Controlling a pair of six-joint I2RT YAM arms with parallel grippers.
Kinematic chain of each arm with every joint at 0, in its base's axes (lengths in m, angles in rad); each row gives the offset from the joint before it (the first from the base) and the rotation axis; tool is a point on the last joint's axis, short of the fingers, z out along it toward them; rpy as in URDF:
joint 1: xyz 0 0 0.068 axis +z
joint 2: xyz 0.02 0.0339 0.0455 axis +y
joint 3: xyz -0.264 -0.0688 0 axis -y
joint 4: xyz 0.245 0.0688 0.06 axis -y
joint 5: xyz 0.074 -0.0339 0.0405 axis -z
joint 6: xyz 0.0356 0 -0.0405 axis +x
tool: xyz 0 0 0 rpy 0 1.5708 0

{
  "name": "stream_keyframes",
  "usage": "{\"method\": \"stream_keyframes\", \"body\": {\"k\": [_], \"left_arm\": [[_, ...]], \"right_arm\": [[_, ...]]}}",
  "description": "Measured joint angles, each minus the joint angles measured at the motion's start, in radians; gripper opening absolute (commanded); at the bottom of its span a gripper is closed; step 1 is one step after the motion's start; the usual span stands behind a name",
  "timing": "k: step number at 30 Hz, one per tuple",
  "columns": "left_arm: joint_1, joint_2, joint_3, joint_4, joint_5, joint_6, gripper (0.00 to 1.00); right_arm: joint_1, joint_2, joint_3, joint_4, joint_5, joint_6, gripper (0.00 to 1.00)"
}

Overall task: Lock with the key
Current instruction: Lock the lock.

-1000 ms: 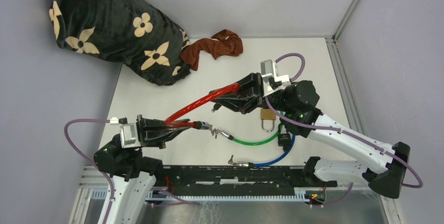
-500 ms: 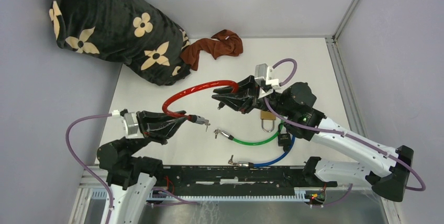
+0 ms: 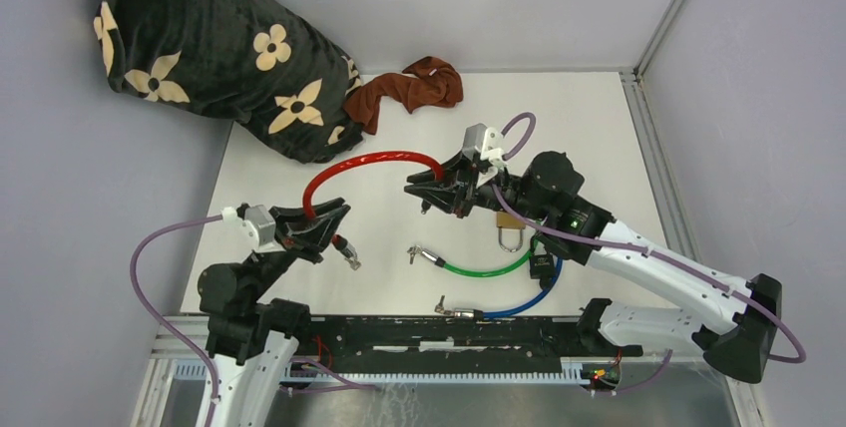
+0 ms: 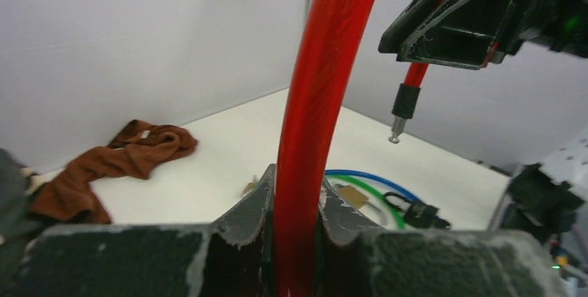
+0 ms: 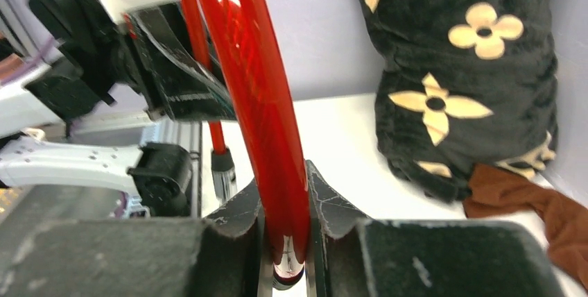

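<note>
A red cable (image 3: pixel 369 158) arches between both grippers. My left gripper (image 3: pixel 324 230) is shut on it a little way from its left end, and the metal tip (image 3: pixel 349 252) hangs free below the fingers; the left wrist view shows the cable (image 4: pixel 326 68) rising between the jaws (image 4: pixel 297 179). My right gripper (image 3: pixel 431 188) is shut on the red cable (image 5: pixel 249 54) near its other end. A brass padlock (image 3: pixel 509 219) lies on the table just right of it. A small black padlock lies below the brass one.
A green cable (image 3: pixel 479 269) and a blue cable (image 3: pixel 519 302) curve over the table near the padlocks. A brown cloth (image 3: pixel 409 90) and a black flowered bundle (image 3: pixel 210 48) lie at the back left. Walls enclose the white table (image 3: pixel 589 118).
My left gripper has come lower and turned, still holding the red cable near its left end. The right gripper has come lower, and the cable arches more.
</note>
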Motion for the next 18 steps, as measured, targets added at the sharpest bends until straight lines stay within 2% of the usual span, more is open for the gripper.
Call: {"method": "stream_keyframes", "body": {"k": [3,5,10,15,18], "left_arm": [[0.000,-0.031,0.000,-0.064,-0.083,0.147,0.02],[0.000,-0.030,0.000,-0.105,-0.149,0.269,0.02],[0.000,0.058,0.003,-0.255,-0.248,0.675,0.02],[0.000,0.152,0.006,-0.430,-0.267,1.065,0.02],[0.000,0.176,0.023,-0.510,-0.257,1.257,0.02]], "right_arm": [[-0.040,-0.012,-0.014,-0.060,-0.005,-0.028,0.48],[-0.092,-0.038,-0.049,-0.109,-0.008,-0.049,0.62],[-0.202,-0.114,-0.108,-0.292,-0.039,-0.127,0.71],[-0.214,-0.131,-0.103,-0.510,-0.122,-0.253,0.70],[-0.212,-0.085,-0.066,-0.658,-0.196,-0.325,0.69]]}}
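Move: I hold the red cable lock in both hands. Its pin end hangs about 6 cm below my right hand and 2 cm to its left; from my left hand it lies roughly 15 cm right and 4 cm ahead, about level. The lock's barrel end hangs some 8 cm below my left hand, 4 cm right and 2 cm back. On the table some 33 cm below my right hand, the green lock's keyed end lies 1 cm left and 2 cm back, and the brass padlock 14 cm right and 5 cm ahead. I open my right fingers wide and let go of the red cable near its pin end, dropping that hand about 14 cm and backing it 8 cm right, first swinging slightly forward and then back, its fingers tipping down some 30 degrees. Meanwhile my left hand keeps its pinch, goes down about 12 cm while travelling forward and left, and rolls about 60 degrees until its fingers point down to the right. ##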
